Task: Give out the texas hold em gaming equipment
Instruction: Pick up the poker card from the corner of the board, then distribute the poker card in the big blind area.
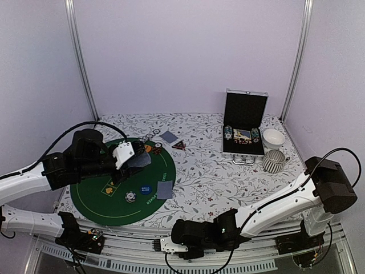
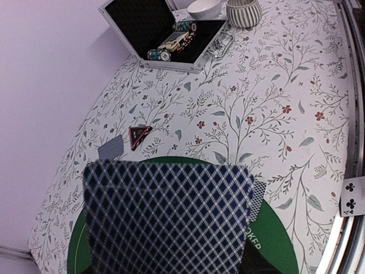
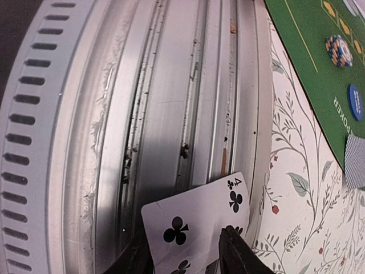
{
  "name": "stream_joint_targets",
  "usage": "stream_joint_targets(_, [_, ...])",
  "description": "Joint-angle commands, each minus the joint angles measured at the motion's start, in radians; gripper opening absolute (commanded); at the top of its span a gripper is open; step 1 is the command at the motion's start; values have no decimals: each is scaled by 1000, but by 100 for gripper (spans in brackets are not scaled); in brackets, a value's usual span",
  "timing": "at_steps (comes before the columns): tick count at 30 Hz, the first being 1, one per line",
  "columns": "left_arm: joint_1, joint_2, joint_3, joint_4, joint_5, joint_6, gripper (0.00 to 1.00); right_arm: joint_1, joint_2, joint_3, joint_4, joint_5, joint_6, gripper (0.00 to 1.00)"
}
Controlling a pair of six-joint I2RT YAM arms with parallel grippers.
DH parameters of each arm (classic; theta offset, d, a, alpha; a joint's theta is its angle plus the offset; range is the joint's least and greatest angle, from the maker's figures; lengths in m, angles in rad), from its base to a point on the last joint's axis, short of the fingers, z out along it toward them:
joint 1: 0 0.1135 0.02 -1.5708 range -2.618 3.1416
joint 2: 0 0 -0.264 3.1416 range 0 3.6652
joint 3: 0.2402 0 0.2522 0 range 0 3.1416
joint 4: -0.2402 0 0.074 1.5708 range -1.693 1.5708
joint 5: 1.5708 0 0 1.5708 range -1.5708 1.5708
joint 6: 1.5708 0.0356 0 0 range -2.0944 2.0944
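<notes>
My left gripper (image 1: 132, 157) hovers over the green mat (image 1: 108, 197), shut on a stack of grey-blue-backed playing cards (image 2: 165, 217) that hides its fingers in the left wrist view. My right gripper (image 3: 183, 242) is down at the near metal rail (image 3: 165, 114), jaws apart around a face-up four of clubs (image 3: 194, 220); one fingertip (image 3: 231, 242) overlaps the card. On the mat lie a striped poker chip (image 1: 130, 197), a blue disc (image 1: 146, 189) and a face-down card (image 1: 165, 189). Beyond the mat lie another card (image 1: 169, 136) and the dark triangular marker (image 1: 179, 145).
The open silver-and-black case (image 1: 245, 123) stands at the back right with chips inside. Beside it are a white bowl (image 1: 273, 137) and a ribbed cup (image 1: 274, 161). The floral tablecloth (image 1: 211, 171) lies between mat and case. The rail runs along the near table edge.
</notes>
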Motion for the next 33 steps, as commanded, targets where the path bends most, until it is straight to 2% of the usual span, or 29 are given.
stream_joint_targets(1, [15,-22,2,29,9,-7,48,-13,15,10,25,60,0,35])
stream_joint_targets(5, [15,-21,3,29,12,-6,48,-13,19,31,11,64,-2,6])
stream_joint_targets(6, [15,-21,4,27,12,-6,48,-14,20,41,-5,73,-1,3])
stream_joint_targets(10, [16,-21,5,27,10,-4,48,-28,-7,104,-78,76,23,2])
stream_joint_targets(13, [17,-21,5,27,1,-4,48,-62,-88,130,-88,-4,46,2])
stream_joint_targets(17, [19,-21,5,32,-10,-8,48,-228,-242,136,-86,-155,140,2])
stream_joint_targets(21, [23,-17,8,32,-16,-12,48,-517,-330,142,-52,-398,360,2])
stream_joint_targets(25, [28,-11,10,36,-21,-17,48,-745,-227,229,17,-547,619,2])
stream_joint_targets(28, [30,-2,12,31,-27,-19,48,-828,-114,301,186,-573,811,2])
stream_joint_targets(31, [30,-5,13,30,-31,-20,48,-875,21,370,400,-528,999,2])
stream_joint_targets(33, [31,-12,8,33,-36,-19,48,-881,119,417,539,-484,1183,2])
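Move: The four of clubs lies face up across the rail at the table's near edge, between the right hand's part-open fingers: level with the hand point fore and aft and sideways, and about 1 cm below it. From that hand, a face-down card on the mat is about 21 cm ahead and 10 cm left, the blue blind chip 21 ahead and 17 left, the chip stack 18 ahead and 23 left. From the left hand the four of clubs is some 17 cm back, 20 cm right and 20 cm below. The right fingers close fully on the four of clubs while the hand creeps 1 or 2 cm forward, pinching it near one end, then lift it off the rail. The hand keeps the pinch and sweeps it fast out over the table towards the far side with the red triangle, about 36 cm forward and 20 cm up with a slight drift right, the wrist rolling round some 80 degrees so that the fingers go from steeply down to pointing left and forward. ##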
